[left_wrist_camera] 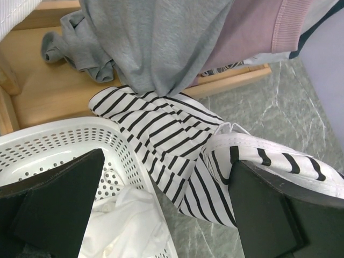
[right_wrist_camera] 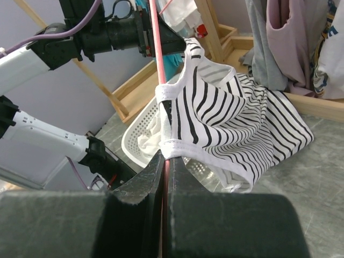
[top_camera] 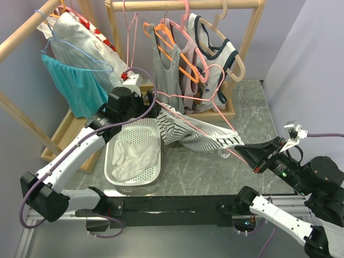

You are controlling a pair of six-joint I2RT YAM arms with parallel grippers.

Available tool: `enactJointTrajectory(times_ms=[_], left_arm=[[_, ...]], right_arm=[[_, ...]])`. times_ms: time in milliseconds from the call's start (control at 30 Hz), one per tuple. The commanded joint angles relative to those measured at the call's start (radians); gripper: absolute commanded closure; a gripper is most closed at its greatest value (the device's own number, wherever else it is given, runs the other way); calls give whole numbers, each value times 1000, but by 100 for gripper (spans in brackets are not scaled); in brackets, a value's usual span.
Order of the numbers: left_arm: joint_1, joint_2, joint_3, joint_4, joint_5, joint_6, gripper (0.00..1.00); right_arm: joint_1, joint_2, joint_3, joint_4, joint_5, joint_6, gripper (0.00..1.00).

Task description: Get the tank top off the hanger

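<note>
The tank top point(top_camera: 200, 135), white with black stripes, droops from a pink wire hanger point(right_wrist_camera: 157, 59) down toward the table between my two arms. One strap loops round the wire right at my right gripper point(right_wrist_camera: 165, 161), which is shut on the hanger. In the top view that gripper point(top_camera: 239, 150) is at the garment's right end. At the left end my left gripper point(top_camera: 156, 107) hangs open above it. In the left wrist view its fingers point(left_wrist_camera: 59, 207) straddle the striped fabric point(left_wrist_camera: 161, 129) and the basket's edge, the right one touching the fabric.
A white perforated basket point(top_camera: 110, 156) holding a white garment point(top_camera: 134, 153) stands left of the tank top. Behind stand wooden racks point(top_camera: 177, 4) with hung clothes: a grey top point(top_camera: 166, 70), a navy-trimmed white one point(top_camera: 217, 54) and a teal garment point(top_camera: 70, 83).
</note>
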Motion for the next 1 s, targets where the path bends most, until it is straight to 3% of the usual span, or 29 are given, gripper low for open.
enactJointTrajectory(times_ms=[0,167,400,667,967], left_arm=[[56,-5,50,23,-23,8,1],[79,6,75,0,-43,27,1],[96,4,58,24,37,11,1],[90,-25,16,86,317,25,1],[-87,-37,-36,44,347,-4,1]], right_arm=[[0,-19,24,13,87,-5,100],[0,-16,13,9,88,-3,100],[0,-36,-15,30,77,6,100],[-1,48,-47,121,25,-18,100],[0,108,-84,242,-12,-31,100]])
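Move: The striped tank top, bunched on the pink hanger, has its middle about 12 cm to the left hand's right, 5 cm back and 6 cm below; its raised edge lies against one open left finger. The grey tank top hangs roughly 11 cm ahead and 4 cm right; the basket stands some 8 cm left, 8 cm back and 20 cm down. From the right hand, shut on the hanger, the striped top's middle is about 14 cm ahead, 11 cm left and 15 cm below. The striped tank top's raised edge comes free of the left finger as the left hand, fingers staying wide open, noses forward and left by some 2 cm, then sweeps back and right about 8 cm towards the right hand, turning clockwise. The right hand keeps its hold on the hanger, sinks a little, then carries it forward and left by about 5 cm. ##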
